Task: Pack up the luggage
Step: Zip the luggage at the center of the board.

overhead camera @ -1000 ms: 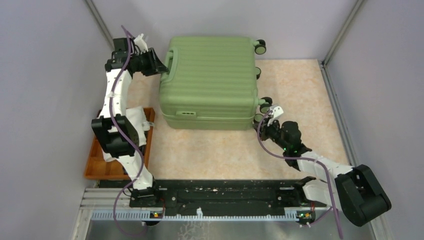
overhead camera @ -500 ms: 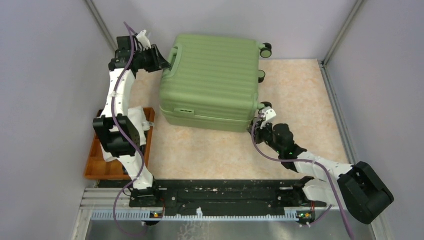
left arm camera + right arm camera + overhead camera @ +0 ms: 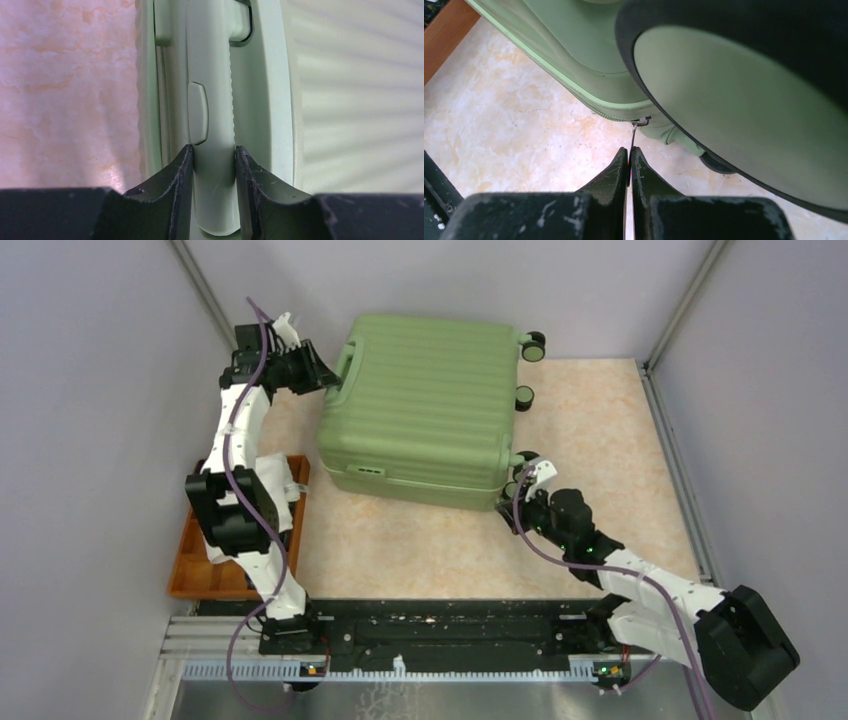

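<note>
The luggage (image 3: 425, 405) is a light-green ribbed suitcase lying shut on the table, slightly askew, with its black wheels (image 3: 533, 345) at the right. My left gripper (image 3: 328, 375) is at its far-left side, its fingers (image 3: 182, 170) clamped on the green handle (image 3: 210, 100). My right gripper (image 3: 517, 492) sits at the near-right corner by a wheel (image 3: 744, 95). Its jaws are shut on the thin metal zipper pull (image 3: 634, 134), which hangs from the zipper seam of the luggage (image 3: 574, 45).
An orange tray (image 3: 190, 575) with white cloth (image 3: 272, 475) lies at the left, partly under the left arm. Grey walls close in the left, right and back. The black rail (image 3: 440, 630) carrying the arm bases runs along the near edge.
The suitcase has turned clockwise, its wheels swinging toward the near edge and its handle side staying about in place. My left gripper stayed about in place on the handle. My right gripper moved slightly toward the near edge with the zipper pull.
</note>
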`<action>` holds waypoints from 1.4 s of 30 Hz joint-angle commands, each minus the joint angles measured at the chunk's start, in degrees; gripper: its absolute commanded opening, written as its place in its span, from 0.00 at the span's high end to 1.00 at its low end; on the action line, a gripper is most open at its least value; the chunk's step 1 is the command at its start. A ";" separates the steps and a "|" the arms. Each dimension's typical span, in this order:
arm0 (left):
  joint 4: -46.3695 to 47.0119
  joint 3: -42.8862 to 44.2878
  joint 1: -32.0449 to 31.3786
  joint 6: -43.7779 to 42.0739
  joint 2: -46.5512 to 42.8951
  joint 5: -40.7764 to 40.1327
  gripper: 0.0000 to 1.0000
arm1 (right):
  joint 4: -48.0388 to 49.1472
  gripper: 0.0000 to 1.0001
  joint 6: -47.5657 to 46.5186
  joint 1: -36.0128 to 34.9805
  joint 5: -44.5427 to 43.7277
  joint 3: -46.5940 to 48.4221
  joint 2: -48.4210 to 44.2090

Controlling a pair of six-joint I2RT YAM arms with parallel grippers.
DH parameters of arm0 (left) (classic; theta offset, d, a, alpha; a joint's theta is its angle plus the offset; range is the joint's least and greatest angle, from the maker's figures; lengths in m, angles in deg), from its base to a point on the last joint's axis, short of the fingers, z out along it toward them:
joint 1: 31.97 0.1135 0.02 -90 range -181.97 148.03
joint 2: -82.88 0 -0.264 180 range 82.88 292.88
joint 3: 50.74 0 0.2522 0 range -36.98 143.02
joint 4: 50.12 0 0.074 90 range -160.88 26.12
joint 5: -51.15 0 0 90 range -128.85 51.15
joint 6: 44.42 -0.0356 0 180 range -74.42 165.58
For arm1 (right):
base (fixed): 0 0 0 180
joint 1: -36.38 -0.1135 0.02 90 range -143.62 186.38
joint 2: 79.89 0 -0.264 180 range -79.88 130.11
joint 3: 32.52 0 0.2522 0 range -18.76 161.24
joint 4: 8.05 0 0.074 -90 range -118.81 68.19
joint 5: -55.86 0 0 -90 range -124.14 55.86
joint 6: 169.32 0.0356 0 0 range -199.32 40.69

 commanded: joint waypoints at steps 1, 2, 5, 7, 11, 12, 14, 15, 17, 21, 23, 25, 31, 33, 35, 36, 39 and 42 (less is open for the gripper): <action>7.56 -1.65 -1.72 5.19 -7.81 10.15 1.00 | 4.39 1.00 1.47 -3.72 8.18 2.98 2.41; 7.75 -1.99 -1.96 5.45 -7.97 10.15 1.00 | 4.84 1.00 1.56 -5.07 8.15 3.98 3.82; 9.97 -4.69 -2.52 6.57 -9.43 9.61 1.00 | 6.89 1.00 1.91 -9.14 8.06 7.65 7.36; 11.95 -6.62 -2.98 7.62 -10.60 9.02 1.00 | 9.69 1.00 3.00 -11.09 8.57 9.65 8.66; 12.64 -7.71 -3.60 8.45 -11.52 8.20 1.00 | 12.42 1.00 4.06 -14.52 8.66 14.38 12.05; 12.98 -8.16 -3.58 8.54 -11.78 8.00 1.00 | 12.40 1.00 4.25 -14.86 8.63 15.41 13.10; 13.67 -8.92 -3.59 8.44 -12.28 7.52 1.00 | 12.32 1.00 5.71 -14.91 6.24 15.61 13.67; 13.42 -8.90 -3.54 8.02 -12.42 7.36 1.00 | 11.87 1.00 6.31 -14.77 4.04 14.68 12.83; 13.20 -8.66 -2.81 7.29 -12.65 7.40 1.00 | 9.48 1.00 7.38 -13.46 -1.37 11.86 10.13; 13.17 -7.18 -1.15 5.96 -12.83 7.07 1.00 | 5.95 0.93 11.06 -7.95 -4.27 4.36 3.47; 13.27 -6.09 -0.64 5.53 -12.92 6.93 1.00 | 6.43 0.90 11.37 -7.47 -5.35 0.57 -1.58; 13.92 -5.62 -0.47 5.68 -13.16 6.73 1.00 | 8.37 0.79 10.45 -7.47 -5.39 -2.79 -4.64; 16.35 -6.27 -0.52 7.28 -13.23 6.78 1.00 | 10.84 0.58 9.00 -7.56 -5.39 -7.35 -8.07; 17.14 -6.04 -0.46 7.77 -13.06 6.81 1.00 | 10.77 0.56 7.93 -7.71 -7.06 -7.45 -7.92; 17.70 -5.11 -0.88 8.16 -12.67 7.05 1.00 | 11.08 0.52 6.74 -8.31 -7.82 -7.37 -7.24; 17.77 -4.47 -1.15 8.28 -12.50 7.09 1.00 | 11.58 0.50 5.90 -8.70 -8.28 -7.26 -6.51; 18.00 -3.08 -1.87 8.54 -12.39 6.90 1.00 | 14.09 0.47 3.37 -9.55 -9.88 -6.70 -3.15; 17.97 -2.54 -2.11 8.76 -12.30 6.72 1.00 | 18.23 0.47 2.18 -9.57 -13.39 -6.53 0.26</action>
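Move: The right fingers already pinch the zipper pull; its slider sits about 2 cm ahead and 1 cm to the left. The upper wheel is some 7 cm ahead, 5 cm right and 5 cm above, the lower wheel roughly 4 cm ahead, 3 cm right and 8 cm below, and the luggage's middle about 20 cm ahead and 16 cm left. From the left hand, closed on the carry handle, the pull lies some 23 cm back, 35 cm right and 15 cm lower. Still pinching the zipper pull, the right hand drags it left along the luggage's near side for about 6.5 cm, then opens to roughly half and lets go, swinging back right some 5 cm and drawing back a little, with a small rise and dip. The left hand keeps its grip on the carry handle, easing forward-left with a slight upward tilt, then back. ##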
